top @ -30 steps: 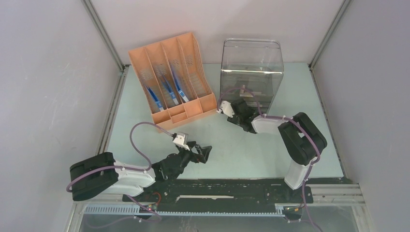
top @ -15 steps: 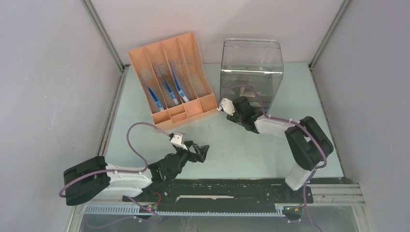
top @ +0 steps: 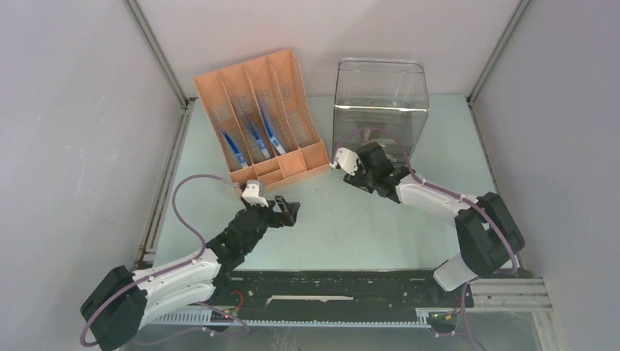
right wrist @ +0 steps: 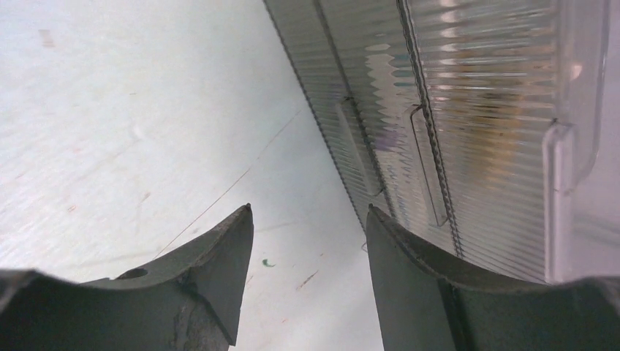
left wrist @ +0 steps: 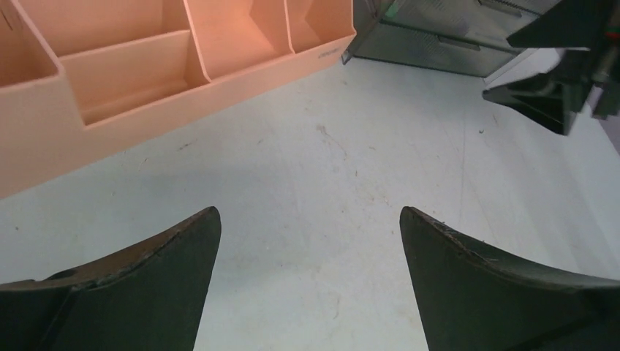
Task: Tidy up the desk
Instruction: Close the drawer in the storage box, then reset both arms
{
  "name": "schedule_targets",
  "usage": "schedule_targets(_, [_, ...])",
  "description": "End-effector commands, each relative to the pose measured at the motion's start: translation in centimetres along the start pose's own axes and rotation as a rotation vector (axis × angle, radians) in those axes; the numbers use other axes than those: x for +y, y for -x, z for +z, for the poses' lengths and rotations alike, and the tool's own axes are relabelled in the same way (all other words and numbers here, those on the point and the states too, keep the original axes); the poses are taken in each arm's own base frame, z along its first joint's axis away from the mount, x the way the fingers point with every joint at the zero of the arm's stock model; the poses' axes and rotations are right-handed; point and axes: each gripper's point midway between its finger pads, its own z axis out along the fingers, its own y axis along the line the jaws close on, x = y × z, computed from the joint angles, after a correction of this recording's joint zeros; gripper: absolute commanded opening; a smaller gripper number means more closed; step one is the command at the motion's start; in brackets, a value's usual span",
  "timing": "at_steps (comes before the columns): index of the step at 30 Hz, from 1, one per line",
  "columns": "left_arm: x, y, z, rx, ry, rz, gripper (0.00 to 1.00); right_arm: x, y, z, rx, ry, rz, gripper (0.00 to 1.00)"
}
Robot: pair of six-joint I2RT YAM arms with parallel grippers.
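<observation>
The desk (top: 351, 227) is a pale mint-green tabletop. My left gripper (top: 289, 212) hovers over it just in front of the orange organizer (top: 259, 121), jaws wide open with only bare desk between them (left wrist: 308, 219). My right gripper (top: 374, 152) is at the foot of the clear ribbed plastic drawer box (top: 380, 102). Its jaws are partly open and hold nothing (right wrist: 307, 219). Its right fingertip sits close beside the box's lower front (right wrist: 453, 146); I cannot tell if they touch.
Three blue items (top: 252, 142) stand in the organizer's tall slots, and its low front compartments (left wrist: 131, 73) look empty. Grey walls and aluminium rails (top: 164, 183) hem the desk in. A black rail strip (top: 329, 285) runs along the front edge.
My left arm has stretched forward and to the left, bringing its gripper closer to the orange organizer. My right arm is still bent, and its gripper has risen a little beside the clear box.
</observation>
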Motion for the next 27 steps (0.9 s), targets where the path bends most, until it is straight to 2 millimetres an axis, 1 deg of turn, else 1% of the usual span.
schedule_targets(1, [-0.3,1.2,-0.1,0.086,0.003,-0.024,1.0,0.7,2.8,-4.5,-0.088,0.173,0.014,0.65])
schedule_targets(2, [0.1,1.4,-0.1,0.095,0.028,-0.033,1.0,1.4,2.9,-5.6,-0.094,0.243,0.014,0.65])
schedule_targets(3, [0.3,2.0,-0.1,0.099,0.05,-0.041,1.0,1.8,3.5,-6.9,-0.132,0.309,0.023,0.65])
schedule_targets(4, [0.7,2.3,-0.3,0.114,0.076,-0.041,1.0,1.8,4.1,-8.2,-0.162,0.356,0.034,0.64])
schedule_targets(6, [0.4,3.6,-0.4,0.116,0.084,-0.041,1.0,1.5,4.9,-10.9,-0.231,0.442,0.059,0.64])
schedule_targets(7, [0.4,4.4,-0.5,0.12,0.091,-0.035,1.0,1.0,5.3,-12.2,-0.272,0.463,0.073,0.64])
schedule_targets(10, [-0.6,6.6,-1.3,0.152,0.067,-0.003,1.0,-1.8,5.8,-15.7,-0.37,0.437,0.133,0.64])
schedule_targets(12, [-1.3,8.8,-2.0,0.146,0.058,0.032,1.0,-4.5,5.5,-18.2,-0.429,0.353,0.175,0.66])
schedule_targets(13, [-1.6,10.2,-2.4,0.13,0.058,0.049,1.0,-5.8,5.4,-19.2,-0.454,0.306,0.195,0.7])
schedule_targets(14, [-2.0,11.7,-2.8,0.113,0.059,0.064,1.0,-7.1,5.2,-20.3,-0.479,0.252,0.22,0.76])
schedule_targets(15, [-2.2,12.9,-3.2,0.1,0.061,0.079,1.0,-8.5,5.0,-21.4,-0.503,0.197,0.253,0.83])
schedule_targets(16, [-2.4,14.2,-3.5,0.085,0.062,0.093,1.0,-10.0,4.7,-22.6,-0.532,0.14,0.297,0.93])
schedule_targets(17, [-2.5,15.3,-3.9,0.072,0.066,0.11,1.0,-11.2,4.6,-23.8,-0.567,0.095,0.343,0.99])
schedule_targets(19, [-2.5,17.4,-4.6,0.053,0.083,0.139,1.0,-13.7,4.2,-26.4,-0.628,0.028,0.44,1.0])
schedule_targets(21, [-2.5,19.3,-5.2,0.036,0.094,0.166,1.0,-14.9,4.0,-28.3,-0.673,0.046,0.527,1.0])
schedule_targets(22, [-2.8,20.6,-5.6,0.019,0.087,0.171,1.0,-15.2,4.1,-29.3,-0.705,0.082,0.597,1.0])
schedule_targets(24, [-3.2,22.1,-6.2,0.006,0.069,0.18,1.0,-16.8,3.4,-30.3,-0.718,0.077,0.748,0.99])
schedule_targets(25, [-3.3,22.8,-6.5,0.004,0.068,0.185,1.0,-17.8,2.6,-30.7,-0.714,0.058,0.827,0.98])
schedule_targets(27, [-4.0,24.6,-7.2,-0.022,0.052,0.208,1.0,-19.2,1.8,-31.6,-0.723,0.021,0.924,0.96])
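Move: The lower drawer in the storage box is already shut, its front about 4 cm ahead of the right hand, 3 cm to its left and 6 cm lower. The box's middle is some 17 cm ahead; the orange file holder's middle is about 14 cm ahead and 35 cm left. From the left hand the drawer front is roughly 16 cm ahead, 27 cm right and 7 cm below; the file holder is 27 cm ahead and 5 cm left. The shut drawer is left behind as the right hand climbs some 30 cm, also backing off and, after a slight drift left, swinging right away from the box. Its left side rolls up about 50 degrees and its part-open fingers spread wide midway. The left hand, still wide open and empty, rises over 20 cm, slowly at first, easing left in front of the file holder. ##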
